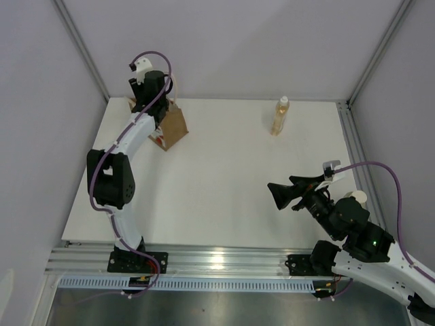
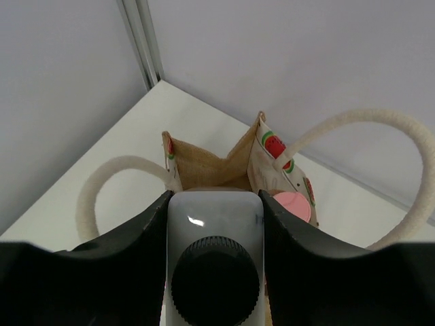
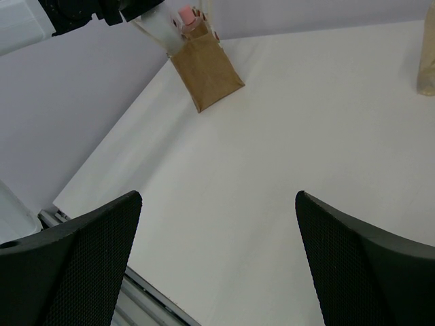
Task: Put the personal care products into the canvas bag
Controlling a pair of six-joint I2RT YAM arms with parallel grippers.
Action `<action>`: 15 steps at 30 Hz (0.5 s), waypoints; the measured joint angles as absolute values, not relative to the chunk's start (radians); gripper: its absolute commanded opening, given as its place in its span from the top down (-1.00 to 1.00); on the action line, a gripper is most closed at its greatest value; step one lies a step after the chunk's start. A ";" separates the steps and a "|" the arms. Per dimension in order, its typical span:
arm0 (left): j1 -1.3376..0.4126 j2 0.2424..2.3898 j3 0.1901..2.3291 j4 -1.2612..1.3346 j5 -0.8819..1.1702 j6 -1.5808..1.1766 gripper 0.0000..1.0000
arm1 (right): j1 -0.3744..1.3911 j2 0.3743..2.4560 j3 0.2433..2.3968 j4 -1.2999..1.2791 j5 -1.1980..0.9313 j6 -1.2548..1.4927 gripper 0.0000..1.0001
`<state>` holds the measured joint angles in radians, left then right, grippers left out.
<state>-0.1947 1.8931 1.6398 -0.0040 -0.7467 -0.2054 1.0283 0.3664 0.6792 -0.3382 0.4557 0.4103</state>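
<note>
The canvas bag [image 1: 173, 125] stands at the table's far left; it also shows in the left wrist view [image 2: 204, 166] and the right wrist view [image 3: 207, 71]. My left gripper [image 2: 214, 224] is shut on the white bottle with black cap [image 2: 215, 238] and holds it just above the bag's open mouth. A pink cap [image 2: 293, 206] of the peach bottle shows inside the bag. The tall amber bottle with white cap [image 1: 280, 115] stands upright at the far centre-right. My right gripper [image 1: 275, 193] is open and empty above the near right of the table. The cream bottle is partly in view at the table's right, behind my right arm.
The bag's cream loop handles [image 2: 380, 122] spread to both sides of its mouth. Enclosure walls and a metal post [image 2: 139, 41] stand close behind the bag. A metal rail [image 1: 204, 261] runs along the near table edge.
</note>
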 measured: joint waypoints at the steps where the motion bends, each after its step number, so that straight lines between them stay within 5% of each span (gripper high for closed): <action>1: -0.192 1.896 1.640 -0.019 -0.738 -0.221 0.99 | 1.028 0.366 0.679 -0.338 0.455 0.410 -0.99; 15: -0.176 1.932 1.641 -0.139 -0.641 -0.352 0.99 | 1.028 0.382 0.679 -0.335 0.443 0.411 -0.98</action>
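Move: The left gripper already holds the black-capped white bottle above the canvas bag. The bag's middle is about 6 cm ahead of the gripper, level with it sideways and some 15 cm below. The pink-capped bottle, already inside, stands about 7 cm ahead, 5 cm to the right and 12 cm below. From the idle right gripper the bag lies roughly 46 cm ahead, 49 cm to the left and 18 cm lower. Bring the left gripper about 5 cm almost straight down towards the canvas bag, sliding the white bottle bottom-first into the mouth between the two handles, to the left of the pink-capped bottle. Meanwhile tip the fingers some 10 degrees farther down, and keep the grip on the bottle. ##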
